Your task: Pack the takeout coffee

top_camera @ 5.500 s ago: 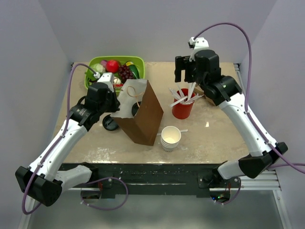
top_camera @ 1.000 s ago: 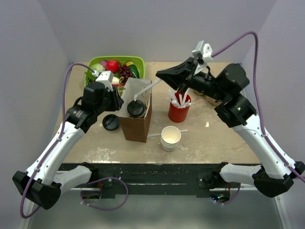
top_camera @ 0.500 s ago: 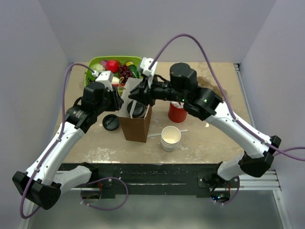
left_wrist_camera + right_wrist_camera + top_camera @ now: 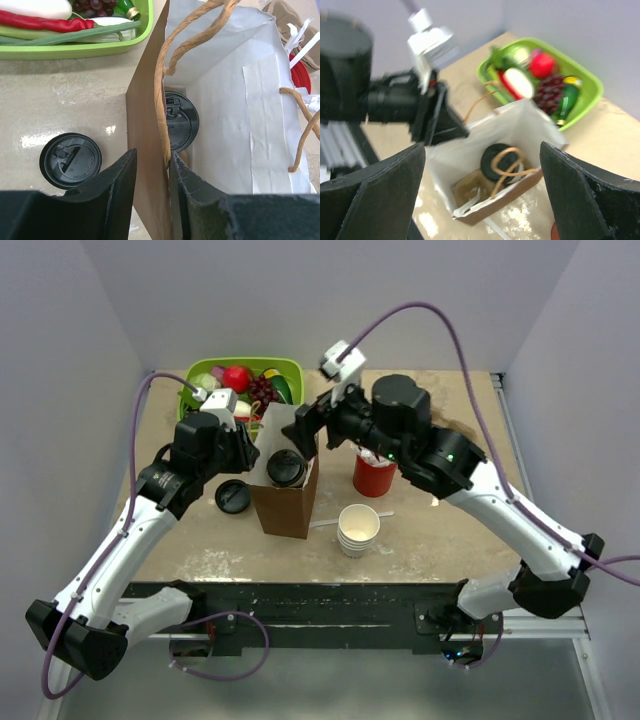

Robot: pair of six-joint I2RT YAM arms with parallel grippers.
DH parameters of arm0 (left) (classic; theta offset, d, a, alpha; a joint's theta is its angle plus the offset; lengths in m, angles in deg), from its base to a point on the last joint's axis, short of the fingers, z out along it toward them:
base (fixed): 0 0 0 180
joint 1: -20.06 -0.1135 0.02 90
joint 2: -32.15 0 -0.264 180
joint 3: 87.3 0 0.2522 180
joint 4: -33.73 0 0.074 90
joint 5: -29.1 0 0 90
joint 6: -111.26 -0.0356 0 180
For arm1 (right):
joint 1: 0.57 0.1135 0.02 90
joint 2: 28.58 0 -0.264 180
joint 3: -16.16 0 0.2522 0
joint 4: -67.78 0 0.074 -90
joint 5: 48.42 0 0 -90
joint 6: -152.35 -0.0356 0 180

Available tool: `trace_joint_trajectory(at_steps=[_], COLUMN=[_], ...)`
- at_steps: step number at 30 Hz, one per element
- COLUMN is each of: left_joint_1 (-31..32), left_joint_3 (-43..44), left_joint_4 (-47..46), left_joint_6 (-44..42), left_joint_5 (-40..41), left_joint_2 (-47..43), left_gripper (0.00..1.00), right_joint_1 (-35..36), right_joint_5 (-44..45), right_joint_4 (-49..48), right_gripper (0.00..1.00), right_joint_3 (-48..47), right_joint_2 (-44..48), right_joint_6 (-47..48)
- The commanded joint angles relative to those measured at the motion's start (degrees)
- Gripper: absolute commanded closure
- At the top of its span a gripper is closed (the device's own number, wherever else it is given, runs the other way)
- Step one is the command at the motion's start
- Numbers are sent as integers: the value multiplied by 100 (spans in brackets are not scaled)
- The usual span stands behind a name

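The takeout coffee point(image 4: 286, 468), a white cup with a black sip lid, stands inside the upright brown paper bag point(image 4: 290, 510). Its lid shows in the left wrist view point(image 4: 179, 122) and in the right wrist view point(image 4: 501, 161). My left gripper point(image 4: 252, 454) is part open around the bag's left wall point(image 4: 145, 125), near a rope handle point(image 4: 165, 65). My right gripper point(image 4: 305, 426) hovers open and empty above the bag's mouth point(image 4: 482, 150), jaws wide apart.
A loose black lid point(image 4: 232, 496) lies left of the bag. A stack of lidless white cups point(image 4: 359, 529) stands in front, a red cup of white stirrers point(image 4: 375, 472) to the right. A green tray of toy food point(image 4: 205, 375) is at the back left.
A second ago my right gripper held a white stirrer over the bag, then dipped to the bag's mouth. Now it has lifted up and back, open and empty. The left arm has not moved.
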Motion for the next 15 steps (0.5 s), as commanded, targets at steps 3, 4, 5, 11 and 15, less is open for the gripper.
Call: trace_joint_trajectory(at_steps=[3,4,5,11,15], left_joint_1=[-10,-10,-10,-10,-10], left_joint_3=[11,37,46,90,134], left_joint_4=[-287,-278,-260,-225,-198], left_joint_6=[5,5,5,14,32], left_joint_5=[-98,-107,-90,16,60], left_joint_2=[-101,-101,-110,-145,-206], left_gripper=[61,60,59,44,27], right_joint_1=[-1121,-1611,-1825,-2635,-2644], right_joint_5=[1121,1146,1260,3007,3246], right_joint_4=[-393,-471,-481,-464,-384], right_gripper=[2,2,2,2,2], right_joint_3=[173,435,568,1720,2563], right_joint_2=[790,895,1079,1940,2783], right_joint_6=[-1495,-1609,-1776,-2303,-2532])
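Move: The packed bag's middle lies about 6 cm right of the left hand and 13 cm below; the fingers already straddle its left rim. A loose lid lies 8 cm left of the left hand, 1 cm ahead, 25 cm down. From the empty right hand, the bag is 2 cm ahead, 4 cm left, 28 cm below; the straw cup is 7 cm ahead and 17 cm right, the cup carrier 18 cm ahead and 34 cm right, both nearly 40 cm down. The left fingers let go of the bag's left rim and handle cord, spreading to either side of the paper while the hand holds its place. Still wide open and touching nothing, the right hand swings fast away from the bag, about 25 cm right and 8 cm forward, past the straw cup towards the cup carrier, rising some 5 cm and sinking back as it turns roughly 50 degrees clockwise. ##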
